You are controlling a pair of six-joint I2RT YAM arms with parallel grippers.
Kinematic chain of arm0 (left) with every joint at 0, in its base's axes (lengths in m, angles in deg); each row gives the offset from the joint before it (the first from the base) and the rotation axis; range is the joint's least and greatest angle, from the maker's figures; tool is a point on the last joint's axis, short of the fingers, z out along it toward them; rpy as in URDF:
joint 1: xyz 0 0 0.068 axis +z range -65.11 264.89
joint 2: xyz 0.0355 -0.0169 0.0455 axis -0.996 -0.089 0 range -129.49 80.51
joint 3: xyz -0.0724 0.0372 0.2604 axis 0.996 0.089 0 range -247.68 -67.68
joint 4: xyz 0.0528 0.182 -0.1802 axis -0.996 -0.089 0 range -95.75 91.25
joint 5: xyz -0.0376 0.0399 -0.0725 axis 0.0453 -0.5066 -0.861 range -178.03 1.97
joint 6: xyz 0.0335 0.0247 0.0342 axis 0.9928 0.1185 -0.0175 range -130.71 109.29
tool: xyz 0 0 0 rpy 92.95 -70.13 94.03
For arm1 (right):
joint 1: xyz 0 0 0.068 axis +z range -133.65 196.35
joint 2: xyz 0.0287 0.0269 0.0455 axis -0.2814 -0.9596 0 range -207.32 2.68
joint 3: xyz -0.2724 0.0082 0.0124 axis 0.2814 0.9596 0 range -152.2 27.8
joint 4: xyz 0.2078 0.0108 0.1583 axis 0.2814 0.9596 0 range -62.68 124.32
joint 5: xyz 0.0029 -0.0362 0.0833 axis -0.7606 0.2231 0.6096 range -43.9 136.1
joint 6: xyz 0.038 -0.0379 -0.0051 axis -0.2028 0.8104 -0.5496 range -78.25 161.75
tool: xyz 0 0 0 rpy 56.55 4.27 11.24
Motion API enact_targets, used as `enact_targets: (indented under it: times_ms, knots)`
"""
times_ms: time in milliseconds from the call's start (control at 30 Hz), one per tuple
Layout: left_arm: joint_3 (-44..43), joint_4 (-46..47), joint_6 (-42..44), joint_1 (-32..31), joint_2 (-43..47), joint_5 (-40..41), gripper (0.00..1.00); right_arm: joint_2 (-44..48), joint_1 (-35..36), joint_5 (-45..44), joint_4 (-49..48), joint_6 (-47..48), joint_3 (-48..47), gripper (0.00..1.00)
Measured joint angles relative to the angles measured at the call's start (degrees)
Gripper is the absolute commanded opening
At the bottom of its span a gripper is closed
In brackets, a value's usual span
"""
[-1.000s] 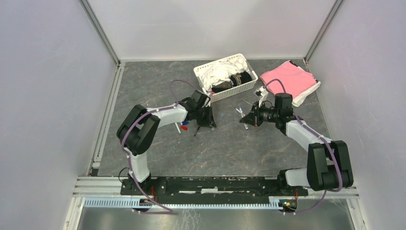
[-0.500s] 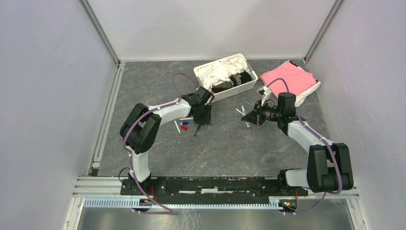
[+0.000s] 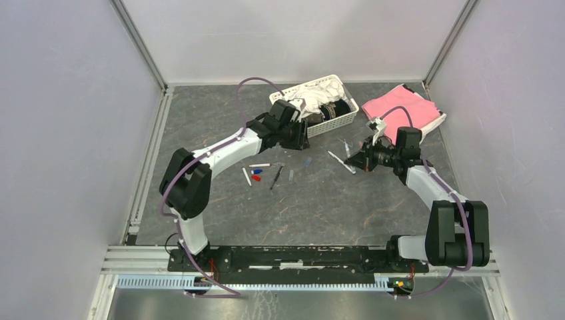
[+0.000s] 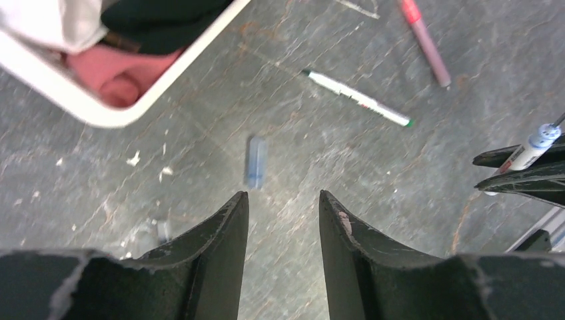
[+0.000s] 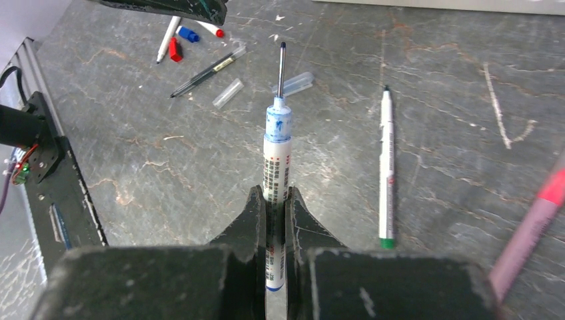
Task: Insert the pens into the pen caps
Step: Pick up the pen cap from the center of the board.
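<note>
My right gripper (image 5: 274,190) (image 3: 355,160) is shut on a white pen with a blue collar and thin tip (image 5: 276,150), which points away from it. My left gripper (image 4: 283,195) (image 3: 300,138) is open and holds nothing. It hovers near the basket, over a bluish translucent pen cap (image 4: 256,161) (image 3: 307,162). A green-ended white pen (image 5: 386,167) (image 4: 356,99) lies between the grippers, and a pink pen (image 4: 424,43) behind the right one. Further left lie a dark pen (image 3: 276,177), two white pens (image 3: 260,165) (image 3: 245,177), a blue cap (image 3: 258,171), a red cap (image 3: 256,178) and a clear cap (image 3: 291,175).
A white basket (image 3: 341,120) holding cloth and dark items stands at the back, close to the left gripper. A folded pink cloth (image 3: 403,110) lies at the back right, behind the right arm. White scuff marks (image 5: 503,113) streak the grey tabletop.
The left gripper has opened and moved from the pens at the left up and back toward the basket. The dark pen now lies on the table. The right gripper has drawn slightly right with its pen.
</note>
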Motion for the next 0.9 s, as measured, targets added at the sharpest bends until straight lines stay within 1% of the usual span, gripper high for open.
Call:
enact_targets:
  times_ms: [200, 333, 567, 767, 900]
  knots:
    - [-4.20, 1.29, 0.00, -0.24, -5.11, -2.47, 0.50, -0.09, -2.58, -0.02, 1.99, 2.14, -0.46, 0.00]
    - [-7.72, -0.92, 0.00, -0.96, -10.16, -2.47, 0.50, -0.72, -3.10, -0.02, 3.13, 2.97, -0.76, 0.00]
    - [-12.85, -5.38, 0.48, -3.30, -15.43, -0.31, 0.49, -2.86, -3.13, -0.04, 3.85, 3.63, -1.42, 0.00]
    - [-17.00, -8.33, 0.98, -4.09, -19.69, 1.42, 0.46, -3.93, -3.15, -0.04, 4.22, 3.78, -1.62, 0.00]
    - [-18.75, -10.40, 1.36, -4.39, -21.86, 3.69, 0.46, -4.00, -3.15, -0.04, 4.39, 3.78, -1.62, 0.00]
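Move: The clear cap at the centre of the board lies about 11 cm below the left hand, some 4 cm to its right and 1 cm ahead. The green-ended pen lies around 11 cm right of that cap, level with it; a second clear cap is 5 cm left of it and 4 cm nearer the base; the basket's middle is roughly 17 cm beyond it and 3 cm right. From the right hand, the centre cap is about 6 cm ahead, 11 cm left and 11 cm down. Heading down onto the clear centre cap, the left hand first swings right, then sinks, ending about 9 cm lower and 4 cm to the right, with the fingertips close over the cap. Its fingers stay half open and tip some 15 degrees steeper towards the board; contact can't be made out. The right hand, still gripping its upright uncapped pen, eases about 2 cm right and 2 cm down, away from the cap, then holds. ##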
